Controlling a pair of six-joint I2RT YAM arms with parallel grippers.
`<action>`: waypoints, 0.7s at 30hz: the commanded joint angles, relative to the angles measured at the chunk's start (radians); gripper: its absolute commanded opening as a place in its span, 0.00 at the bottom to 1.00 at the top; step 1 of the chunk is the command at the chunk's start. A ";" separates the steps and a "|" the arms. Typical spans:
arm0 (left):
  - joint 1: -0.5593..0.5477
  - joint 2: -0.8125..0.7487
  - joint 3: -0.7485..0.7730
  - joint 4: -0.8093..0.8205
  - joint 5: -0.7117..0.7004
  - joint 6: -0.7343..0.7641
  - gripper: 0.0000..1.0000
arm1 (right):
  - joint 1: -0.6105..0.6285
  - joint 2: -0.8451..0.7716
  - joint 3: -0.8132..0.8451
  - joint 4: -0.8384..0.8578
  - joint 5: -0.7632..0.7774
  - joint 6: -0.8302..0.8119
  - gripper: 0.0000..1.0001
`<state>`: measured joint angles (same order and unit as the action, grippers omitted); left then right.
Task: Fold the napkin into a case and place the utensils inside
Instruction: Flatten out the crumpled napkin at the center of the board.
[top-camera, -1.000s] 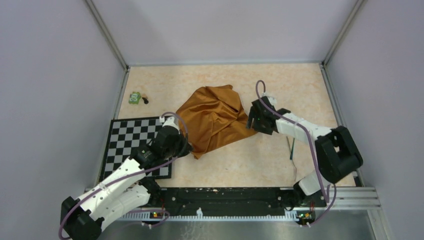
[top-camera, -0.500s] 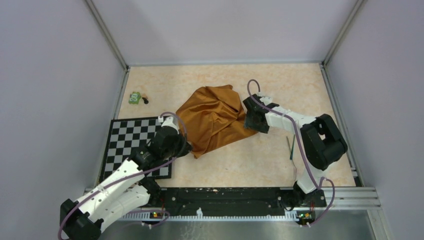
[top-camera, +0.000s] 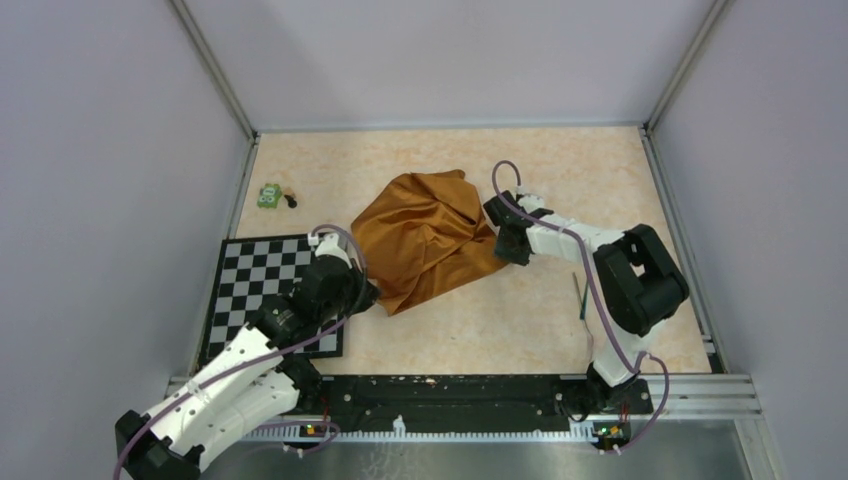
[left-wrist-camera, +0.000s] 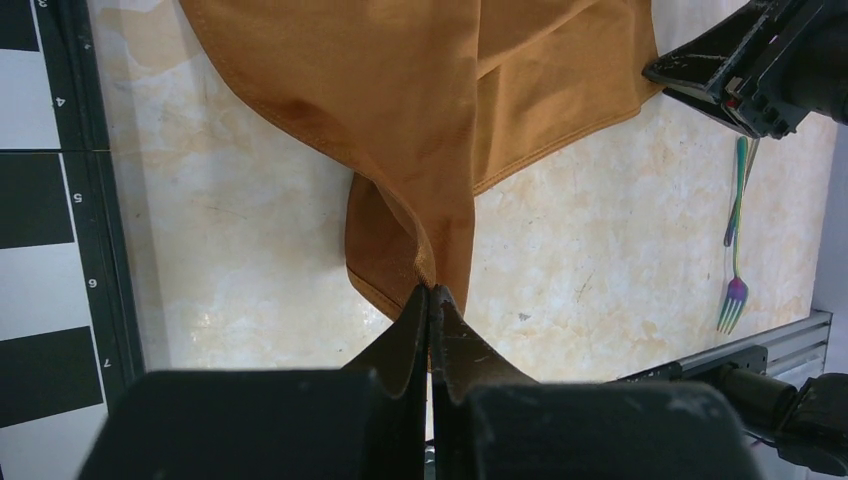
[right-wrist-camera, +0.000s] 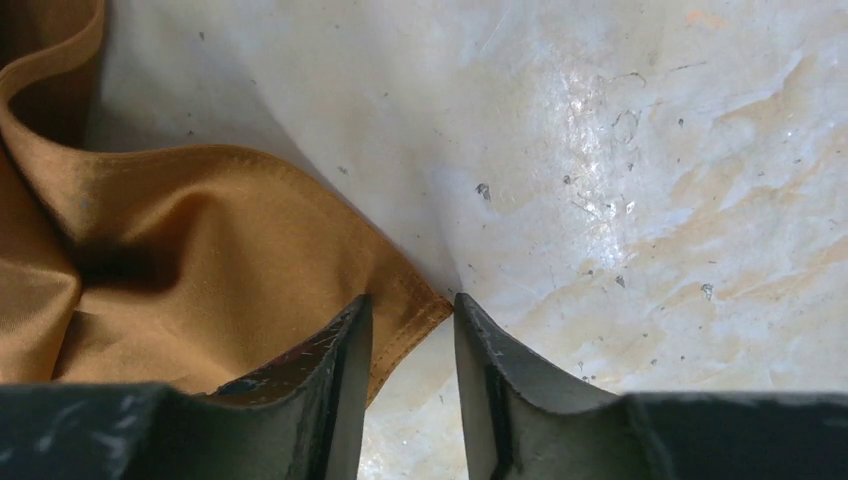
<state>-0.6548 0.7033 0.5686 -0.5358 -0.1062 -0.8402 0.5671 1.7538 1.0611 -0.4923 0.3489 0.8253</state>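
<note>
The rust-orange napkin (top-camera: 425, 240) lies rumpled in the middle of the table. My left gripper (top-camera: 368, 297) is shut on its near-left corner; in the left wrist view the cloth (left-wrist-camera: 420, 90) runs up into a pinched fold between the closed fingertips (left-wrist-camera: 432, 290). My right gripper (top-camera: 500, 235) is low at the napkin's right corner. In the right wrist view that corner (right-wrist-camera: 200, 230) lies between its jaws (right-wrist-camera: 412, 305), which stand apart with a gap around it. The utensils (top-camera: 583, 295) lie at the near right; an iridescent fork (left-wrist-camera: 737, 230) shows in the left wrist view.
A black-and-white checkered mat (top-camera: 262, 290) lies at the near left, under my left arm. A small green toy (top-camera: 269, 196) sits at the far left. Walls close in the table on three sides.
My right gripper has moved left onto the napkin's right corner and its jaws have narrowed. The left gripper has barely moved.
</note>
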 joint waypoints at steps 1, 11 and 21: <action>0.003 -0.030 0.036 0.010 -0.052 0.002 0.00 | 0.007 -0.007 -0.053 0.070 0.013 0.004 0.27; 0.003 0.030 0.165 0.039 -0.169 0.067 0.00 | -0.009 -0.451 -0.138 0.233 0.061 -0.255 0.00; 0.003 0.083 0.170 0.071 -0.128 0.085 0.00 | -0.023 -0.601 -0.168 -0.190 0.026 -0.101 0.00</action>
<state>-0.6544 0.7765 0.7238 -0.5007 -0.2436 -0.7757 0.5514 1.1824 0.9302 -0.4610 0.3996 0.6563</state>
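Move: The napkin's free right-hand corner already lies between the half-open right fingertips, barely 1 cm below the right hand point, with the napkin's crumpled middle about 15 cm to this hand's left and 4 cm farther out, and the utensils some 15 cm to its right and 8 cm back. The left hand already holds the near-left corner up; from it the napkin's middle lies about 14 cm ahead, 9 cm right and 13 cm below, and the chessboard roughly 21 cm left and 4 cm ahead, as far below. Shut the right gripper on the napkin corner, pinching it off the table, then bring it up fast by about 15 cm, drifting a little to the right while the fingers tip outward-up some 25 degrees. Keep the left gripper shut on its own corner and raise it about 6 cm while carrying it 4 cm forward, tipping its fingers slightly up. ##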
